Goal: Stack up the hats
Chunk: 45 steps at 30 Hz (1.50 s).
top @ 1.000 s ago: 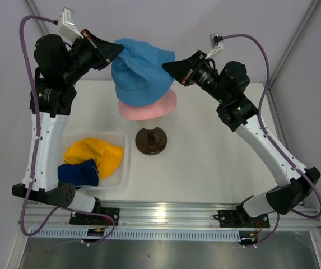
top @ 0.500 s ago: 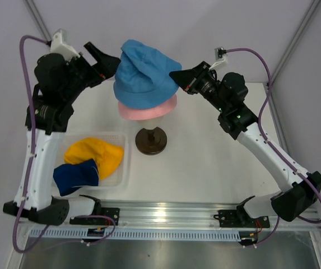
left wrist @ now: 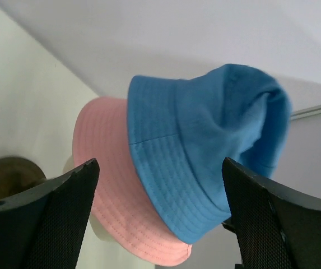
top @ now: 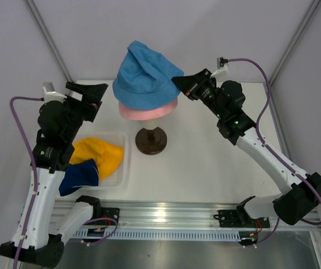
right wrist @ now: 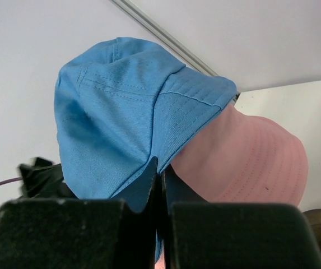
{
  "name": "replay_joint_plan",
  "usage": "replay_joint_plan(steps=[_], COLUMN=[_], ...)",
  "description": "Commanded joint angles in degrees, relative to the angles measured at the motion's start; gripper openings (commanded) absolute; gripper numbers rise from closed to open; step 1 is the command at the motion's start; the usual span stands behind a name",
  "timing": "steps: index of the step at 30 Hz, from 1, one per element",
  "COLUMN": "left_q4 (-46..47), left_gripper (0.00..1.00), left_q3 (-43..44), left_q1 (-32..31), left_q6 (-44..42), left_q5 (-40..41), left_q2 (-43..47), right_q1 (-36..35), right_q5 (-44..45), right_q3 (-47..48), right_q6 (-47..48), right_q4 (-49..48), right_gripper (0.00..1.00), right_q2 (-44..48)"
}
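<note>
The light blue hat (top: pixel 145 75) sits tilted on top of the pink hat (top: pixel 149 110), which rests on the head form over the dark brown round base (top: pixel 152 141). My right gripper (top: pixel 178 82) is shut on the blue hat's right brim (right wrist: pixel 166 151). My left gripper (top: pixel 96 95) is open and empty, off to the left of the two hats, which show between its fingers (left wrist: pixel 171 162). The yellow hat (top: pixel 96 154) and the dark navy hat (top: pixel 78 175) lie in the clear tray (top: pixel 122 168).
The tray stands at the near left of the white table. A metal rail (top: pixel 166 216) runs along the near edge. Frame posts rise at the back corners.
My left gripper has let go of the blue hat's left brim and drawn back down and to the left. The blue hat has settled onto the pink one. My right gripper keeps its hold.
</note>
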<state>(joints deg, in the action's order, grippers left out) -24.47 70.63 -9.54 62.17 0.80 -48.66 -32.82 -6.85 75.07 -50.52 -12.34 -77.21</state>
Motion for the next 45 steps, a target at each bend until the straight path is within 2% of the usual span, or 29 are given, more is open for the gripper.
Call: replay_joint_plan(steps=[1, 5, 7, 13, 16, 17, 22, 23, 25, 28, 29, 32, 34, 36, 39, 43, 45], left_q4=[6.4, 8.8, 12.1, 12.8, 13.6, 14.0, 15.9, 16.2, 17.1, 17.5, 17.4, 21.5, 23.0, 24.0, 26.5, 27.4, 28.2], left_gripper=[0.91, 0.88, 0.86, 0.82, 0.71, 0.64, 0.54, 0.47, 0.42, 0.43, 0.48, 0.54, 0.63, 0.63, 0.56, 0.29, 0.21], left_q3=[-2.0, -2.8, -3.0, -2.9, -3.5, -3.7, -4.9, -5.4, -6.3, -6.7, -6.9, -9.4, -10.2, -10.9, -11.8, -10.7, -10.8], left_q1=[0.4, 0.4, 0.4, 0.4, 0.3, 0.3, 0.4, 0.3, 0.2, 0.3, 0.1, 0.0, -0.1, -0.1, -0.2, -0.2, -0.2], left_q6=[9.3, 16.1, 17.0, 19.8, 21.4, 21.8, 23.3, 23.5, 24.0, 24.0, 24.0, 24.3, 22.8, 22.6, 22.6, 22.1, 22.6], left_q5=[-4.6, -9.1, -10.7, -12.3, -12.3, -12.1, -12.0, -12.0, -11.8, -11.4, -11.7, -12.3, -12.1, -12.0, -11.3, -11.5, -11.7], left_q2=[-2.7, -5.6, -6.5, -8.3, -8.6, -8.7, -8.7, -8.7, -8.1, -8.3, -8.5, -8.5, -8.8, -8.9, -8.6, -9.7, -10.3], right_q1=[-0.1, -0.4, -0.8, -1.5, -1.5, -1.5, -1.7, -1.7, -1.8, -1.5, -1.5, -1.4, -1.3, -1.3, -1.4, -1.3, -1.3], right_q5=[3.1, 3.1, 3.2, 4.6, 4.5, 4.6, 4.3, 4.5, 4.8, 5.2, 5.0, 4.3, 3.5, 3.2, 3.2, 2.8, 3.0], right_q3=[-0.3, -1.2, -1.2, -0.5, -0.4, -0.6, -0.4, -0.5, -0.6, -1.3, -1.6, -1.5, -1.2, -1.2, -1.3, -1.2, -1.4], right_q6=[-0.7, -2.1, -1.9, -1.2, -1.8, -2.1, -2.6, -2.5, -2.6, -4.1, -4.8, -5.4, -5.6, -5.6, -5.6, -5.5, -5.5], right_q4=[-2.0, -3.2, -3.7, -3.3, -3.6, -3.7, -4.0, -3.9, -3.7, -4.8, -5.2, -5.9, -5.8, -5.7, -5.7, -5.4, -4.7], right_gripper=[0.00, 0.00, 0.00, 0.00, 0.00, 0.00, 0.00, 0.00, 0.00, 0.00, 0.00, 0.00, 0.00, 0.00, 0.00, 0.00, 0.00], right_q2=[2.2, 2.4, 2.3, 1.7, 1.5, 1.4, 1.1, 1.1, 1.0, 0.7, 0.7, 0.1, -0.5, -0.7, -0.6, -0.7, -0.7])
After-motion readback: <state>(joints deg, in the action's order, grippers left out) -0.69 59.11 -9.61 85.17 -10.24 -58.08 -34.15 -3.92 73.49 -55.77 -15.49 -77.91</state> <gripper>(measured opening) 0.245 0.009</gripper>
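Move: The blue hat sits about 14 cm to the right of the open left gripper, 6 cm farther out and roughly 2 cm higher; its near side brim is only some 5 cm to the right and 5 cm ahead. From the right gripper, already pinching the opposite brim, the blue hat's middle is about 8 cm left, level front to back and 2 cm up. The pink hat is under it, from the left gripper around 14 cm right, 4 cm ahead and 4 cm below. Bring the left gripper about 6 cm forward and 5 cm to the right, ending some 3 cm lower, up to the left brim of the blue hat; roll it about 25 degrees, its left side sinking, as it comes in. Narrow the fingers on the way and pinch the brim between their tips, while the right gripper stays put and keeps its pinch on the other side. ##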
